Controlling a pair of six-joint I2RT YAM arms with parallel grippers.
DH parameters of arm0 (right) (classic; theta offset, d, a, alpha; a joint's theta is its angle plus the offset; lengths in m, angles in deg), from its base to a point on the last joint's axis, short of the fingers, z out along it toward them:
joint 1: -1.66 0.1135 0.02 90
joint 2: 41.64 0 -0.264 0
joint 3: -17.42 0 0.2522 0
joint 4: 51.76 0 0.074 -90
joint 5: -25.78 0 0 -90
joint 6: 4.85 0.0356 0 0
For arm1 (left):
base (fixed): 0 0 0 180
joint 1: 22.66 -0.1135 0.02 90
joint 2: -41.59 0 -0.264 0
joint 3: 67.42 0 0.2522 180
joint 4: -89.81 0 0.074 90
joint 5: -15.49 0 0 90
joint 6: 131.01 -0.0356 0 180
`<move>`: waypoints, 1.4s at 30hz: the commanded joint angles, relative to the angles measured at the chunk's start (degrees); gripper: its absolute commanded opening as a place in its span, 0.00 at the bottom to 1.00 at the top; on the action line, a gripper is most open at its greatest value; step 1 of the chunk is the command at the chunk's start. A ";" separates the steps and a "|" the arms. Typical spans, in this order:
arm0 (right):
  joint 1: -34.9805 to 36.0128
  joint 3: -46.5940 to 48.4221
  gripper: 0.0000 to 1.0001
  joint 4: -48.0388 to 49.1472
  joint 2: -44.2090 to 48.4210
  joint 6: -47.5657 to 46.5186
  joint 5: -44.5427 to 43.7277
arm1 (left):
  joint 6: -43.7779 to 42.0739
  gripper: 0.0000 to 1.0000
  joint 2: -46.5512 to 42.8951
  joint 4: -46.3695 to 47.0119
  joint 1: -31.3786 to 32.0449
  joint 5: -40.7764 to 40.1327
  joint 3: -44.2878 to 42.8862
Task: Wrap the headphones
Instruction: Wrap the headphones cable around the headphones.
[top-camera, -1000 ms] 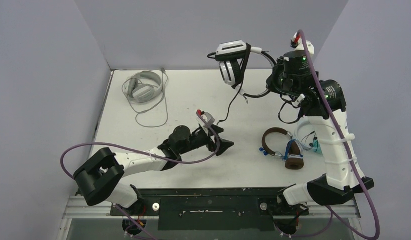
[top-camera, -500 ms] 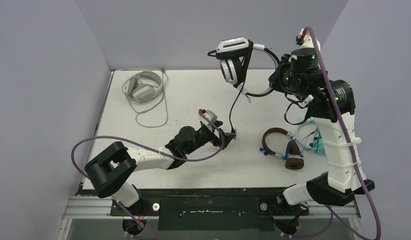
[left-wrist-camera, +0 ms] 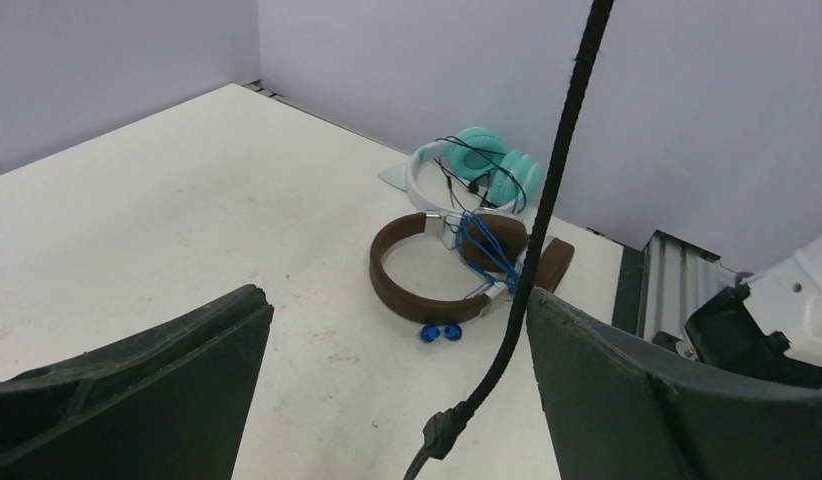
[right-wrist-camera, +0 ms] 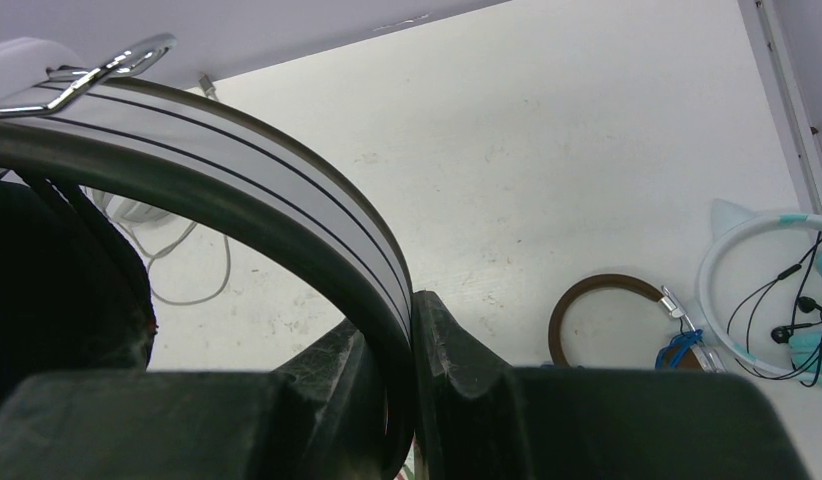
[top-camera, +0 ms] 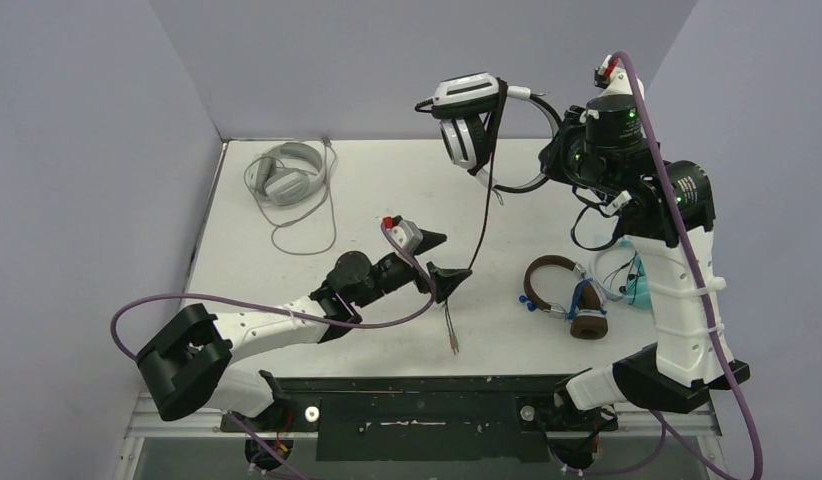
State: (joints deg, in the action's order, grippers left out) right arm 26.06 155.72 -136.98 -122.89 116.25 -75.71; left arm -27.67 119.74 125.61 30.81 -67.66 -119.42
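My right gripper (top-camera: 555, 160) is shut on the band of the black-and-white headphones (top-camera: 465, 112), holding them high over the back of the table. In the right wrist view the striped band (right-wrist-camera: 287, 190) is pinched between the fingers of that gripper (right-wrist-camera: 412, 330). The black cable (top-camera: 484, 200) hangs straight down from the headphones, its plug (top-camera: 455, 345) near the table's front. My left gripper (top-camera: 442, 255) is open, its jaws wide on either side of the cable (left-wrist-camera: 547, 190). The cable runs close to the right-hand finger (left-wrist-camera: 627, 370), ungripped.
Brown headphones (top-camera: 557, 285) with a bundled blue cable lie right of centre, and a teal pair (top-camera: 635, 290) lies beside them at the right arm's foot. Pale grey headphones (top-camera: 287, 175) with a loose grey cable lie at the back left.
The left gripper opened a little wider; the black cable now hangs straight with its plug dropped toward the front. The right arm lifted the headphones slightly.
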 commanded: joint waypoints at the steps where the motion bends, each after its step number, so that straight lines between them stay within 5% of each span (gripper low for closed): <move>1: -0.24 1.76 0.00 6.51 1.32 1.65 1.03 | 0.19 0.97 -1.16 3.28 -0.06 6.77 -1.22; 11: -0.25 1.09 0.00 7.42 1.39 1.88 2.23 | -0.94 0.97 0.00 1.58 -0.10 12.01 -4.83; 21: -0.28 0.80 0.00 8.09 1.49 2.35 3.90 | -6.32 0.80 8.26 -2.52 -0.12 8.35 -11.07; 26: -0.29 1.15 0.00 7.86 1.53 2.56 4.43 | -8.12 0.59 12.75 -3.33 -0.14 6.43 -12.62; 32: -0.31 1.25 0.00 6.51 2.03 1.78 4.74 | -7.43 0.12 14.32 1.59 -1.35 -3.44 -7.51; 37: -0.24 -2.03 0.00 7.43 4.28 -1.33 10.71 | -0.54 0.00 13.48 3.12 -8.49 3.65 -5.74; 42: -0.28 -6.88 0.00 8.16 7.21 -2.74 14.99 | 4.65 0.00 14.36 8.18 -13.32 10.00 -2.80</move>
State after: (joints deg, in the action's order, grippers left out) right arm 26.02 149.86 -136.33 -120.62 113.03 -66.88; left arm -28.02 134.19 128.40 19.95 -62.67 -124.44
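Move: The black cable of the black-and-white headphones hangs between the left hand's wide-open fingers, about 3 cm back and 2 cm right of the hand point, level with it. The ear cups it hangs from are roughly 10 cm ahead, straight in line sideways and 18 cm above; the brown headphones lie some 7 cm ahead, 24 cm right and 22 cm below. From the right hand, which holds the headband, that stretch of cable is about 9 cm back, 11 cm left and 17 cm below. Back first, by some 2.5 cm, then to the right, the left hand brings its open fingers around the hanging cable, sinks and moves forward while shutting them to pinch it just above the plug split, then carries it forward and left, ending about 6 cm lower. The right hand keeps its grip on the headband, creeping left, and at the end eases down and back about 2 cm. ##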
